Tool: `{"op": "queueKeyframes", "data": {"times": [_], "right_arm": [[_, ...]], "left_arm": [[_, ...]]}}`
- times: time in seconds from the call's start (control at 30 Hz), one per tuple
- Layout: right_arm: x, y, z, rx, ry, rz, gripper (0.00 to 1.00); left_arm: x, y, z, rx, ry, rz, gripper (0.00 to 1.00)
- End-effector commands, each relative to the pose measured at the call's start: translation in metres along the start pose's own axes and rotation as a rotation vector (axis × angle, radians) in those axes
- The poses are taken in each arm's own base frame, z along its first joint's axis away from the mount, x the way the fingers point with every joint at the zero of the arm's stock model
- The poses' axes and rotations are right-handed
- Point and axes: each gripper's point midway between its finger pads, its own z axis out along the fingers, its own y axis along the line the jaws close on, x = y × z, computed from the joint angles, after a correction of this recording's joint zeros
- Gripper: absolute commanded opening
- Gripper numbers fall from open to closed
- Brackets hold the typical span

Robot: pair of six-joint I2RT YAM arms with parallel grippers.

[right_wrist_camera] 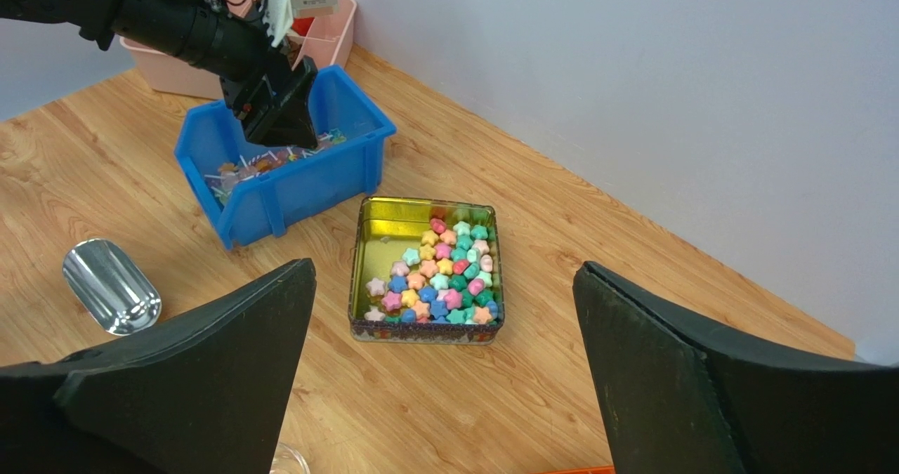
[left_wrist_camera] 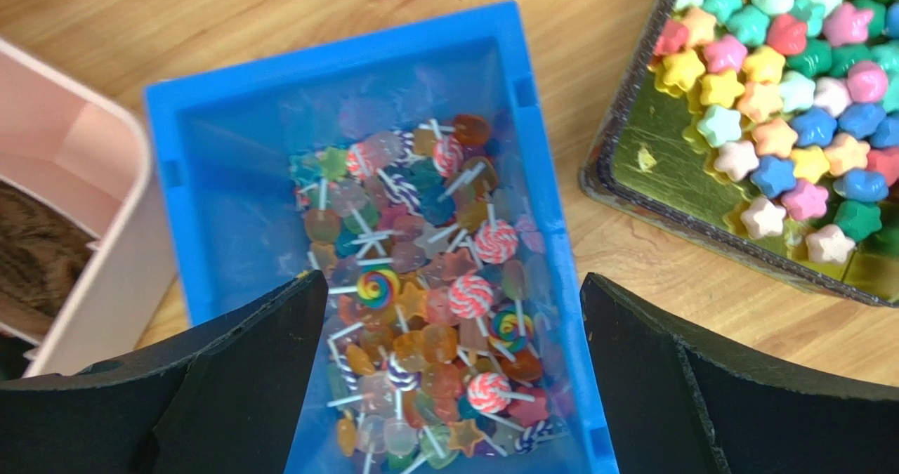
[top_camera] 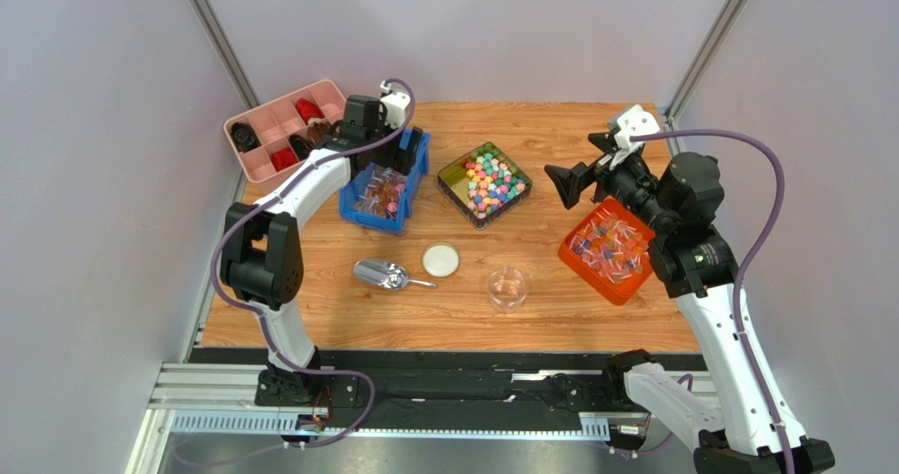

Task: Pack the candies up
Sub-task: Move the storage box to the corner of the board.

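Observation:
The candies (top_camera: 492,178) are small pastel star-shaped sweets heaped in a square gold tin (top_camera: 455,175) at the middle back of the table. They also show in the left wrist view, candies (left_wrist_camera: 786,68) at the upper right, and in the right wrist view, candies (right_wrist_camera: 441,274) in the tin (right_wrist_camera: 371,244). My left gripper (top_camera: 404,156) hangs open over a blue bin (left_wrist_camera: 317,74) of small lollipops; the left gripper (left_wrist_camera: 448,284) has nothing between its fingers. My right gripper (top_camera: 559,184) is open and empty, raised to the right of the tin and pointing at it, right gripper (right_wrist_camera: 443,269).
A pink divided tray (top_camera: 253,126) with dark red and brown pieces stands at the back left. An orange bin (top_camera: 573,251) of wrapped sweets sits under the right arm. A metal scoop (top_camera: 382,274), a white lid (top_camera: 441,259) and a clear jar (top_camera: 508,288) lie near the front.

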Motion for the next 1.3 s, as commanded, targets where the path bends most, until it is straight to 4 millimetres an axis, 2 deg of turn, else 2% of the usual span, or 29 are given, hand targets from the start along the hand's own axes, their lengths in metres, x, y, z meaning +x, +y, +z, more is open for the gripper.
{"op": "queueKeyframes", "data": {"times": [0.0, 0.23, 0.5, 0.6, 0.63, 0.7, 0.73, 0.8, 0.83, 1.1, 1.27], "right_arm": [[-0.01, 0.0, 0.003, -0.008, -0.041, -0.038, 0.97], [-0.008, 0.002, 0.005, -0.016, -0.038, -0.042, 0.97], [-0.008, 0.003, 0.005, -0.019, -0.035, -0.041, 0.97], [-0.007, 0.003, 0.005, -0.021, -0.036, -0.041, 0.97], [-0.007, 0.004, 0.005, -0.022, -0.036, -0.041, 0.97], [-0.007, 0.004, 0.005, -0.024, -0.036, -0.041, 0.97], [-0.007, 0.004, 0.005, -0.024, -0.035, -0.042, 0.97], [-0.007, 0.005, 0.006, -0.027, -0.034, -0.042, 0.97], [-0.007, 0.005, 0.006, -0.029, -0.034, -0.042, 0.97], [-0.006, 0.006, 0.006, -0.034, -0.032, -0.045, 0.97], [-0.006, 0.007, 0.007, -0.037, -0.033, -0.045, 0.97]], "left_arm": [[-0.017, -0.02, 0.001, 0.023, -0.025, 0.018, 0.99], [-0.006, -0.038, 0.01, 0.054, 0.007, 0.036, 0.99], [0.005, -0.029, 0.022, -0.023, 0.044, 0.022, 0.98], [0.006, -0.027, 0.024, -0.031, 0.05, 0.016, 0.85], [0.005, -0.028, 0.024, -0.03, 0.048, 0.013, 0.76], [0.006, -0.028, 0.025, -0.03, 0.051, 0.013, 0.69], [0.005, -0.027, 0.025, -0.031, 0.051, 0.01, 0.61], [0.006, -0.028, 0.026, -0.031, 0.054, 0.006, 0.55], [0.007, -0.028, 0.026, -0.031, 0.055, 0.006, 0.47], [0.014, -0.025, 0.028, -0.049, 0.079, 0.003, 0.42], [0.021, -0.016, 0.024, -0.106, 0.095, 0.005, 0.33]]}}
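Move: The blue storage box's middle lies almost below the left hand, about 3 cm to its left, 1 cm back and some 9 cm down, with its right long wall running a few cm to the hand's right. The tin of star candies is roughly 16 cm right and 2 cm back, the pink tray about 22 cm left and 8 cm farther out, both lower. From the right hand the storage box is some 31 cm left, 18 cm ahead and 31 cm below. The left hand, fingers wide open over the storage box, shifts some 3 cm to the right and a little back while sinking, to come over the box's right long wall, then settles on down, about 4 cm lower in all. As the descent nears its end the fingers close from wide open to about a third, one inside the box and one outside, pinching the rim of that wall between them, the wrist tipping down only some 5 degrees. ##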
